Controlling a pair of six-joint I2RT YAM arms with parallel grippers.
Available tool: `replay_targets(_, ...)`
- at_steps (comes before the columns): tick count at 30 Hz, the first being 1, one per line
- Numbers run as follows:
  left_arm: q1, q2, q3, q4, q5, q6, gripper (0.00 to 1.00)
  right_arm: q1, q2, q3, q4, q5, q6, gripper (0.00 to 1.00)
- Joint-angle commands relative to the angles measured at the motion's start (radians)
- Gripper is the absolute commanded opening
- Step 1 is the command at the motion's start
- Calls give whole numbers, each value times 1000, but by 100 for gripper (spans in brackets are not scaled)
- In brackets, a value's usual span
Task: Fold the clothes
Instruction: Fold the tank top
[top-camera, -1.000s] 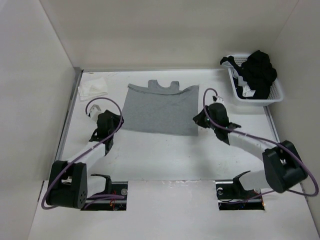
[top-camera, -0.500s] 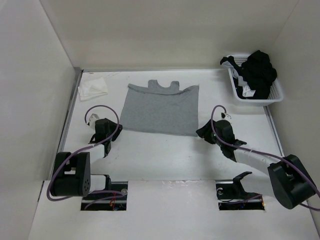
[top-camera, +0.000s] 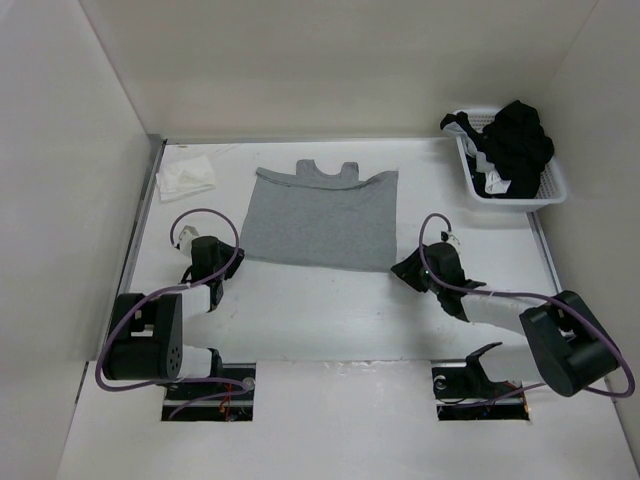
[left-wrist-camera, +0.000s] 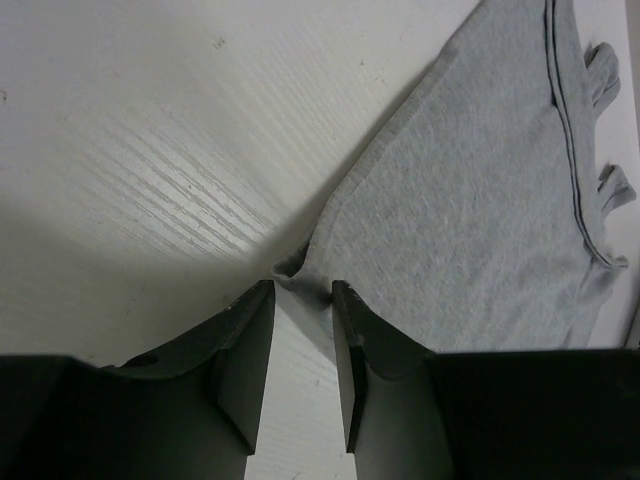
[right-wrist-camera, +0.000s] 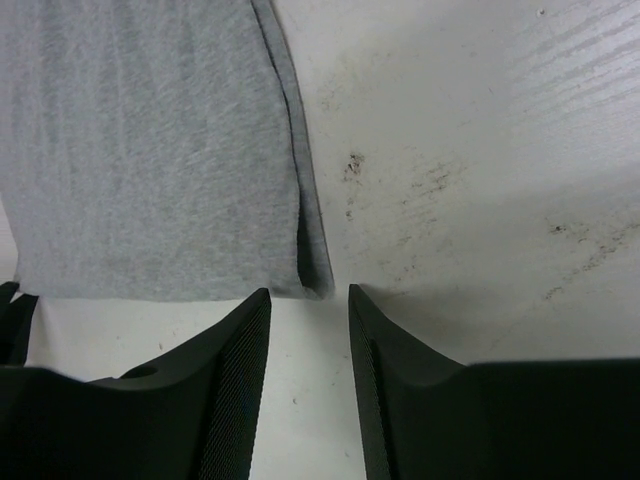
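The clothes, one light heather-grey sleeveless top (top-camera: 318, 218), lies flat at the middle back of the table, straps at the far edge. My left gripper (top-camera: 228, 262) sits low at its near left corner. In the left wrist view the jaws (left-wrist-camera: 302, 292) stand open, and the slightly curled corner of the grey fabric (left-wrist-camera: 480, 200) lies just ahead of the tips. My right gripper (top-camera: 404, 270) sits at the near right corner. Its jaws (right-wrist-camera: 308, 293) are open too, with the hemmed corner of the fabric (right-wrist-camera: 150, 150) right at the gap between the tips. Neither gripper holds anything.
A white basket (top-camera: 553, 190) heaped with black-and-white garments stands at the back right. A small crumpled white cloth (top-camera: 186, 178) lies at the back left. Tall white walls close in the table on three sides.
The right gripper has opened and drawn back from the top's right edge to its near right corner. The left arm has come down toward the table. The top lies as before.
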Motion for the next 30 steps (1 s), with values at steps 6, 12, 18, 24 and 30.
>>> replay_targets(6, 1, 46, 31, -17, -17, 1, 17, -4, 6, -10, 64, -17, 42, 34)
replay_targets(12, -6, 74, 40, 5, -17, 1, 9, -6, 69, 3, 105, -27, 59, 34)
replay_targets(18, -2, 69, 37, 19, -11, -1, 4, -4, 141, 35, 147, 18, 72, 18)
replay_targets(24, -2, -16, 25, 22, -8, 7, 0, 17, 48, 30, 136, 76, 62, 0)
replay_targets(30, -14, -382, 20, -142, 7, 16, 0, 112, -358, 55, -154, 169, -47, 0)
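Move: The hem's left corner sits practically at the left fingertips, about 1 cm ahead and 1 cm below; the hem's right corner is likewise about 1 cm ahead, 1 cm left and 1 cm below the right fingertips. The tank top's left shoulder lies some 20 cm ahead and 3 cm right of the left hand, and the white cloth 18 cm ahead and 11 cm left of it. From the right hand, the right shoulder is about 23 cm straight ahead. Close both grippers, part-open now, on the tank top's two near hem corners. Sink the left barely, and ease the right about 1.5 cm forward and slightly left onto its corner as its fingers shut; once both have pinched the cloth, raise them together some 6 cm, letting the fingertips tilt up nearly 10 degrees. ##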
